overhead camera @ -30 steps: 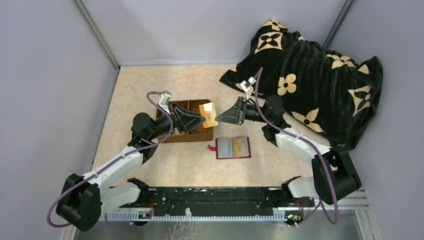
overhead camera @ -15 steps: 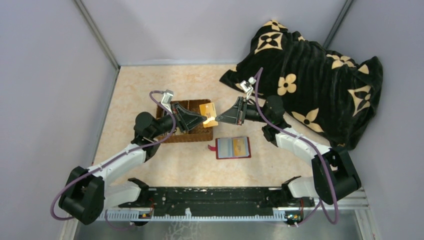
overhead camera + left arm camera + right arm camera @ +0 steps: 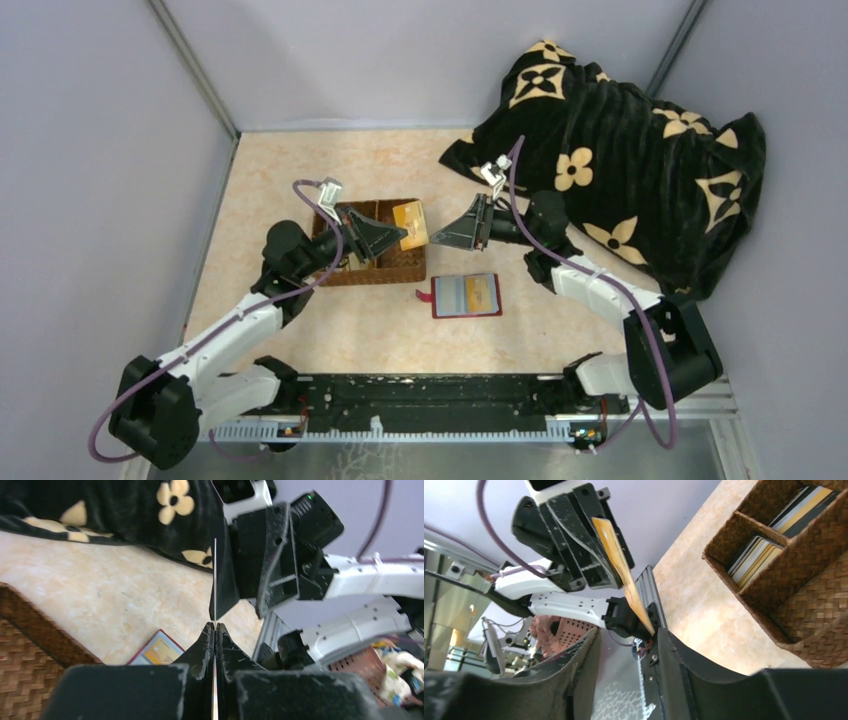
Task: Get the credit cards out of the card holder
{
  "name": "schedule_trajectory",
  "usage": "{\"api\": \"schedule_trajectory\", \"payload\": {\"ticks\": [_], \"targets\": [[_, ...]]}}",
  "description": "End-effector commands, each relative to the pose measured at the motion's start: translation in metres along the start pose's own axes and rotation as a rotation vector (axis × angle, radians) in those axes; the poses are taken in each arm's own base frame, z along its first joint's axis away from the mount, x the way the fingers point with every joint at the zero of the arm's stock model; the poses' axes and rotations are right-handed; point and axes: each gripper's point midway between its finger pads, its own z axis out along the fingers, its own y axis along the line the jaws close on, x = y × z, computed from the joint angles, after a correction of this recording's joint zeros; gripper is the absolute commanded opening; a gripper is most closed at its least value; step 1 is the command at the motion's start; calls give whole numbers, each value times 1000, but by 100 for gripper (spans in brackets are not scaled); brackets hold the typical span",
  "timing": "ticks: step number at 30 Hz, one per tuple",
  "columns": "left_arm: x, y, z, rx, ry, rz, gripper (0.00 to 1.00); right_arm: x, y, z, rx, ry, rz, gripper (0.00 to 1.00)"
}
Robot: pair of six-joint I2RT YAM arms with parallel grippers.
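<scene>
The red card holder lies open on the table, with an orange-yellow card in its clear pocket; it also shows in the left wrist view. My left gripper is shut on an orange-yellow credit card, held above the basket's right end. That card is edge-on in the left wrist view and slanted in the right wrist view. My right gripper stands open just right of the card, its fingers apart and off the card's faces.
A brown wicker divided basket sits under the left gripper, with several cards in its compartments. A black blanket with tan flowers fills the back right. Grey walls close in the table.
The left gripper closed on the card and the right gripper opened off it. The card shifted slightly left, toward the basket.
</scene>
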Motion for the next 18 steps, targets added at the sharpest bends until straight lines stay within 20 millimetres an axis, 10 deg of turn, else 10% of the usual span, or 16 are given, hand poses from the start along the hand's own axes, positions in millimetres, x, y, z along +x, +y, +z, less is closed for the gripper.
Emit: {"api": "schedule_trajectory", "payload": {"ticks": [1, 10, 18], "targets": [[-22, 11, -5, -163, -10, 19, 0, -12, 5, -3, 40, -39, -95, 53], [-43, 27, -39, -511, 32, -39, 0, -39, -9, -19, 313, -82, -286, 58], [-49, 69, -26, -711, 195, 5, 0, -101, -38, 15, 386, -77, -209, 58]]}}
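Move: The left gripper already holds the gold credit card; from it, the wicker basket's middle lies about 10 cm ahead, 9 cm left and 24 cm below. The open card holder is level with it fore and aft, some 13 cm to its right and 27 cm down. From the right gripper, the holder lies level, roughly 9 cm right and 26 cm below, while the basket is about 11 cm ahead, 13 cm left and 23 cm down. Keep the gold card pinched in the left gripper and carry it up and left, then forward and slightly down, about 5 cm both forward and left towards the basket, turning counter-clockwise and tipping the fingers down, some 30 degrees in all. Open the already parted right fingers wider, dip that hand briefly, then send it forward and up, clear of the card, turning clockwise with fingertips dipping. ##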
